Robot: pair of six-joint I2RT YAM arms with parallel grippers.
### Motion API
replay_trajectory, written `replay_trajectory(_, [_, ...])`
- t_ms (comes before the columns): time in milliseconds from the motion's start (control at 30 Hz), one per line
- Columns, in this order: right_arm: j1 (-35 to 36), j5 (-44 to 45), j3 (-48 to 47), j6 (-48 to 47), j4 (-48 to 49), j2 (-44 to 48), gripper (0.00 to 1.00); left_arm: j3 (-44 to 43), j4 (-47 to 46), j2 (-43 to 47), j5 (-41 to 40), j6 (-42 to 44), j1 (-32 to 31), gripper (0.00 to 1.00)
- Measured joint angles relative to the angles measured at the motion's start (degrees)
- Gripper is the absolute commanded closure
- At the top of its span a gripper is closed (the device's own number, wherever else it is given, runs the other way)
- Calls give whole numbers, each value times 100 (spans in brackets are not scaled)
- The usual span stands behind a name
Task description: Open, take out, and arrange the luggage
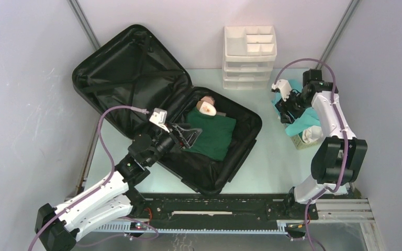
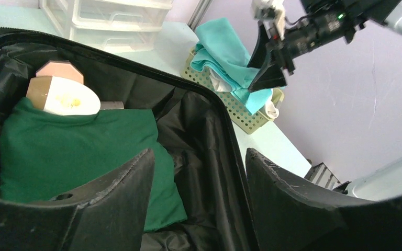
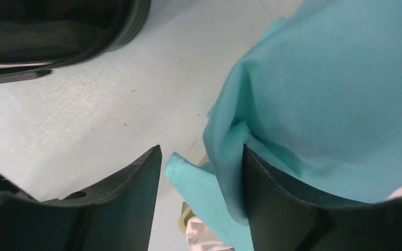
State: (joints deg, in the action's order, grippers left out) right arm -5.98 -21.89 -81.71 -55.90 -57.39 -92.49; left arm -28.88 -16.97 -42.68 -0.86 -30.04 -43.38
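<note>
The black luggage (image 1: 136, 73) lies open, its lid leaning back at the far left and its base (image 1: 241, 151) in the middle. A folded green cloth (image 1: 212, 136) and a small tan and white item (image 1: 208, 107) lie in the base. My left gripper (image 1: 188, 137) hovers open over the green cloth (image 2: 73, 151), near the base's left side; nothing sits between its fingers (image 2: 199, 154). My right gripper (image 1: 288, 107) stands open above a teal cloth (image 1: 303, 123). A loose fold of the teal cloth (image 3: 335, 89) hangs between its jaws (image 3: 201, 151), against the right finger.
A white three-tier drawer organizer (image 1: 249, 57) stands at the back. A pale yellow perforated basket (image 1: 306, 142) at the right holds the teal cloth and a white cloth (image 1: 310, 134). Bare table (image 1: 272, 157) lies between luggage and basket. Grey walls close in on both sides.
</note>
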Motion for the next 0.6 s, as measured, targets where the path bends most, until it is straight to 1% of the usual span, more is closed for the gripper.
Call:
replay_trajectory(100, [-111, -387, -616, -83, -592, -28, 26, 0, 15, -26, 0, 0, 0, 31])
replay_trajectory(233, [-673, -1165, -1921, -151, -1163, -44, 21, 0, 28, -17, -7, 2, 0, 30])
replay_trajectory(300, [-994, -1488, -2361, -98, -1270, -44, 20, 0, 39, -9, -7, 2, 0, 30])
replay_trajectory(400, [-1394, -1834, -2710, 271, -1209, -129, 18, 0, 42, -7, -7, 2, 0, 30])
replay_trajectory(467, [-1589, -1934, -2798, 651, -1078, -345, 16, 0, 44, -7, -7, 4, 0, 30])
replay_trajectory(567, [-1729, -1978, -3060, 1104, -1003, -1008, 6, 0, 55, 4, -7, 4, 0, 30])
replay_trajectory(600, [-1762, -1976, -3206, 1255, -970, -1346, 5, 0, 76, 20, -7, 4, 0, 30])
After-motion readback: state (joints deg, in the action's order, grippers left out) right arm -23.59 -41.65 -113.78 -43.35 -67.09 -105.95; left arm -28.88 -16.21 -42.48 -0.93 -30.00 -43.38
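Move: The turquoise cloth, heaped over the left part of the basket, is right under and against the right fingertips; its middle lies about 5 cm to the right, 3 cm ahead and 4 cm below. The basket's middle is some 9 cm right and 3 cm ahead. White cloth shows about 9 cm right and 4 cm back, and the open suitcase half lies roughly 25 cm left and 5 cm back. From the left hand, the turquoise cloth is about 37 cm right and 9 cm ahead. The right fingers come free of the turquoise cloth's left-hand fold, spreading wider as they rise nearly 15 cm and drift right. From that height the hand swings on forward and right over the far part of the basket, already sinking some 5 cm again, while the wrist rolls its left side up and turns clockwise, about 20 degrees each. ##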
